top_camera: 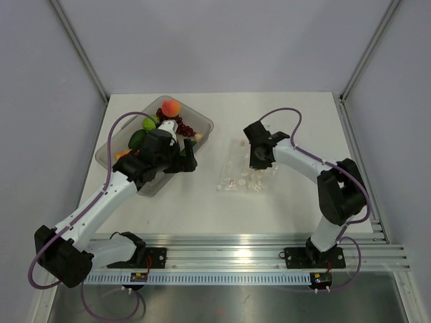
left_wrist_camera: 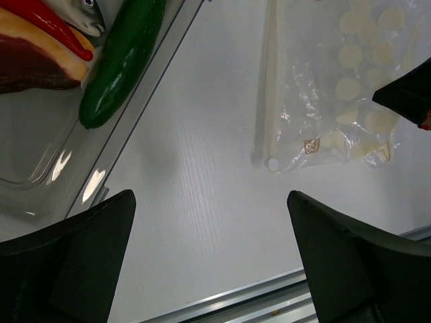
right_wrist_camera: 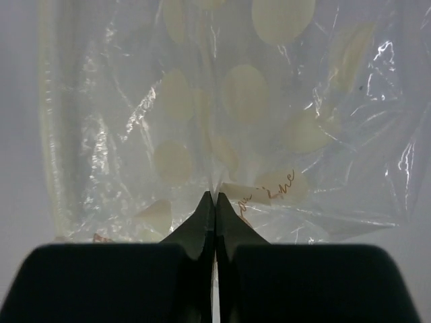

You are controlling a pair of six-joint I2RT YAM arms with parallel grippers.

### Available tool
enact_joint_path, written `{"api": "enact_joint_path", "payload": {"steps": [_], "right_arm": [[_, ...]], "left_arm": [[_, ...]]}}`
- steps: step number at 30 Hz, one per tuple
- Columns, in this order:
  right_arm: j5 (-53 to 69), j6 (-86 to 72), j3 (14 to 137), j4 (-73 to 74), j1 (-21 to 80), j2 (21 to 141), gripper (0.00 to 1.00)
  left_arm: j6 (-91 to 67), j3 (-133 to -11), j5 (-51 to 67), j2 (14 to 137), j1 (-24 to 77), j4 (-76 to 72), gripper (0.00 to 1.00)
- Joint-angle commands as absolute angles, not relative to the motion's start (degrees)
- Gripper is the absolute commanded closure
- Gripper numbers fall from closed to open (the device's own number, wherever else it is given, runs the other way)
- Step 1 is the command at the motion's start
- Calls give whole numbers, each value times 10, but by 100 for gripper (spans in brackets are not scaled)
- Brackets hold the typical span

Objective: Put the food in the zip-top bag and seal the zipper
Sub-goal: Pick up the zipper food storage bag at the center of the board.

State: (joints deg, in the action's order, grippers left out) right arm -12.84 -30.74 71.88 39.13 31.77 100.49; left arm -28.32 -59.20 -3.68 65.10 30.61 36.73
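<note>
The zip-top bag (top_camera: 242, 171) lies flat on the table right of centre, clear with pale round spots. Its zipper (left_wrist_camera: 269, 87) runs along the edge facing the tray. My right gripper (right_wrist_camera: 215, 196) is shut, pinching a fold of the bag's film (right_wrist_camera: 236, 101); it sits over the bag's far part (top_camera: 259, 160). My left gripper (left_wrist_camera: 212, 256) is open and empty above bare table between tray and bag (top_camera: 188, 160). The food lies in the tray: peach (top_camera: 170, 108), lime (top_camera: 149, 124), grapes (top_camera: 183, 128), cucumber (left_wrist_camera: 121, 60), red chili (left_wrist_camera: 54, 27), fruit wedge (left_wrist_camera: 34, 60).
The clear grey tray (top_camera: 202, 122) stands at the back left, partly under my left arm. An aluminium rail (top_camera: 236, 259) runs along the near table edge. Grey walls close the back and sides.
</note>
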Motion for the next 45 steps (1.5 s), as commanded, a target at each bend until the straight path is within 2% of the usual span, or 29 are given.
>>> {"api": "enact_joint_path", "payload": {"steps": [1, 6, 11, 16, 19, 20, 23, 28, 45], "right_arm": [[-93, -269, 712, 328, 317, 891, 100], [32, -216, 630, 224, 305, 768, 100], [176, -239, 546, 121, 261, 656, 100], [312, -308, 470, 6, 205, 623, 100], [339, -332, 449, -52, 201, 623, 100], [342, -343, 443, -60, 200, 624, 100], [352, -354, 436, -77, 200, 625, 100], [359, -361, 435, -88, 200, 622, 100], [375, -363, 447, -91, 200, 640, 100]], "left_arm": [[-269, -607, -35, 642, 302, 364, 1], [-268, -653, -4, 661, 293, 385, 1], [-259, -680, 90, 643, 223, 370, 3], [-293, -643, 291, 616, 139, 303, 9], [-345, -589, 384, 609, 136, 220, 13], [-363, -574, 417, 610, 136, 170, 17], [-407, -528, 450, 617, 136, 108, 20], [-426, -508, 461, 633, 136, 77, 24], [-486, -493, 532, 641, 119, -44, 29]]}}
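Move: The zip-top bag lies flat on the board, already pinched in the right fingers near its near edge: its middle is about 3 cm ahead and 3 cm left of that hand, its zipper edge some 10 cm left and 3 cm ahead. The bag's middle is roughly 18 cm right of the open left hand, 9 cm ahead and 15 cm below, the zipper edge only 11 cm right. The cucumber in the tray is 11 cm ahead of the left hand, 3 cm left, 13 cm lower. The bag goes up with the shut right fingers, some 17 cm, then drifts about 5 cm back and left while that wrist rolls and tips up until the fingers point left. The left hand, still empty, first swings slightly forward and left, then goes right and on up, about 9 cm in all, rolling some 45 degrees to aim at the zipper edge as its fingers narrow by about a quarter. ##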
